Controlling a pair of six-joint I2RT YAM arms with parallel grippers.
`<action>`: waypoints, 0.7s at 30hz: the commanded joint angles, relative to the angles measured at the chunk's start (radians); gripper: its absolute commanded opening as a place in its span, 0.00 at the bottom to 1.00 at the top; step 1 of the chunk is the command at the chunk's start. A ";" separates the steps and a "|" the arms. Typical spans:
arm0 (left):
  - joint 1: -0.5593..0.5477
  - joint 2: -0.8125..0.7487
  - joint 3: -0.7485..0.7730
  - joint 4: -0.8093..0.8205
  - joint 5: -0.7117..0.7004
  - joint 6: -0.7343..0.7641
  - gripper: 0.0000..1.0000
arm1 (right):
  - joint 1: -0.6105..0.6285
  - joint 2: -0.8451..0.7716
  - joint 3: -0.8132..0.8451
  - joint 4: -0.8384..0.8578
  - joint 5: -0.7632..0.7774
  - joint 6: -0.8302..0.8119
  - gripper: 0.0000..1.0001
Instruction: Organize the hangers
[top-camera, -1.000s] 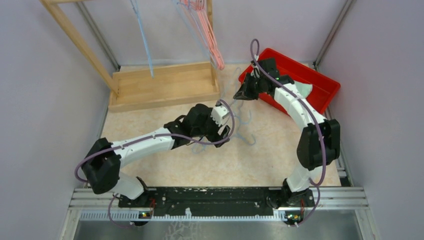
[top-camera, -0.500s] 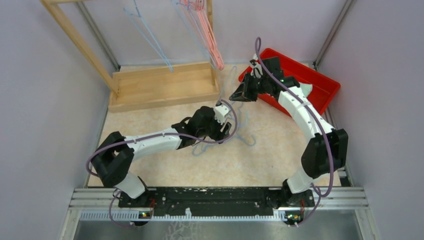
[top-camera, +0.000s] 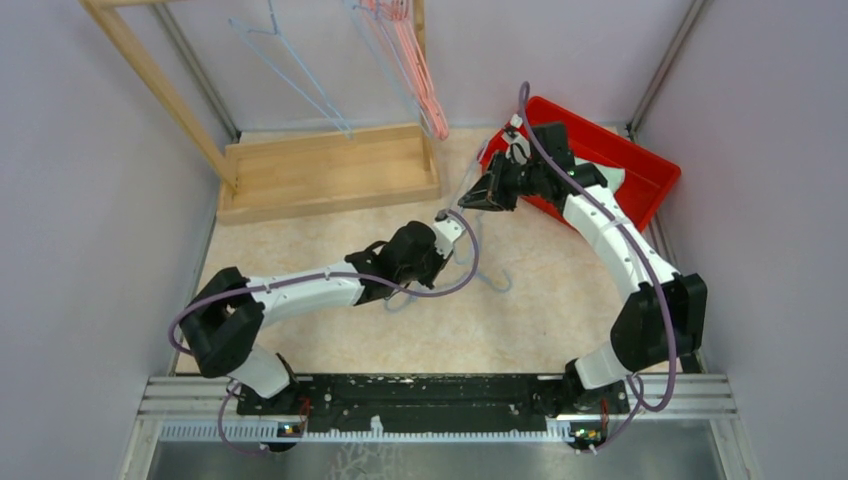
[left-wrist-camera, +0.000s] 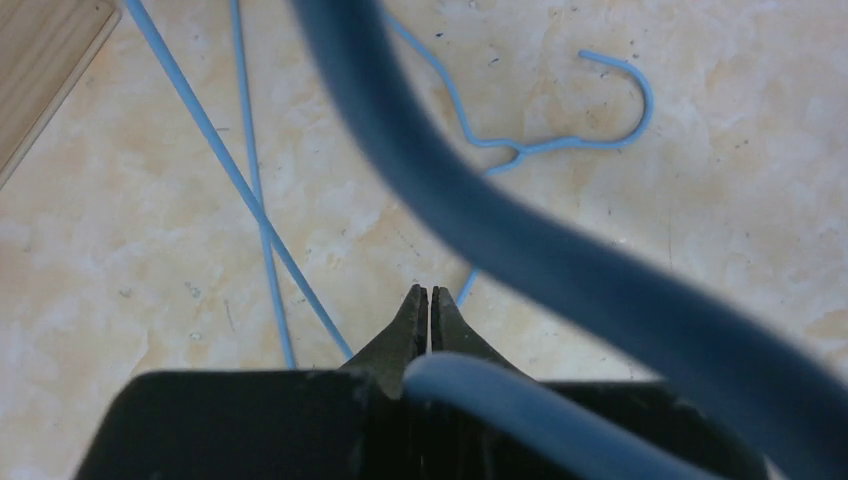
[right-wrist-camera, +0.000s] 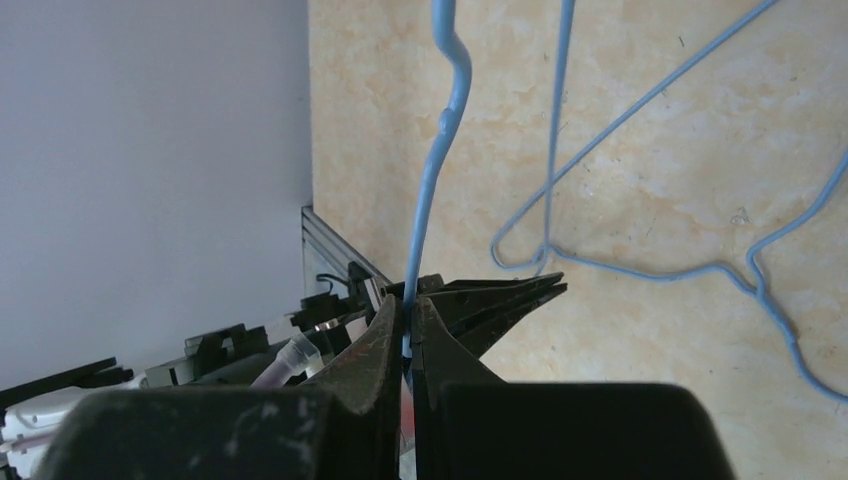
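Several pink-red hangers (top-camera: 410, 62) and two light blue hangers (top-camera: 295, 75) hang from the wooden rack at the back. One more light blue hanger lies on the table; its wires (left-wrist-camera: 255, 190) and a hook (left-wrist-camera: 622, 88) show in the left wrist view. My right gripper (top-camera: 472, 199) is shut on the wire of a blue hanger (right-wrist-camera: 447, 110) lifted off the table, the wire pinched between its jaws (right-wrist-camera: 409, 312). My left gripper (top-camera: 441, 218) hovers just below it, jaws shut (left-wrist-camera: 429, 300); a blue wire ends beside its right finger, none visible between the tips.
The rack's wooden base tray (top-camera: 330, 172) sits at the back left. A red bin (top-camera: 640, 165) stands at the back right, under the right arm. Purple cables loop over both wrists; the lifted blue hanger blocks much of the left wrist view. Grey walls close in both sides.
My left gripper has closed from wide open and moved down a little. The right gripper rose a little with its hanger. One hung blue hanger swung to the right.
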 joint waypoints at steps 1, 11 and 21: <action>0.028 -0.069 -0.016 -0.121 -0.155 -0.085 0.00 | 0.014 -0.049 0.000 -0.032 -0.063 -0.001 0.00; 0.030 -0.321 -0.101 -0.410 -0.320 -0.201 0.00 | -0.093 -0.096 -0.010 0.128 -0.045 0.021 0.73; 0.032 -0.607 -0.189 -0.688 -0.320 -0.481 0.00 | -0.133 -0.062 -0.040 0.148 -0.037 0.015 0.74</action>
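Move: Both closed grippers still share the raised blue hanger. The wooden rack's tray lies about 27 cm ahead of the left hand, 24 to its left and 9 below; the flat blue hanger is 6 ahead, 4 right, 10 below. From the right hand the flat hanger lies 10 cm back, 2 left and 25 below, and the red bin 10 ahead, 29 right, 23 below. Right fingers release the raised hanger; left hand carries it about 15 cm left, then also 5 back, turning counter-clockwise. ##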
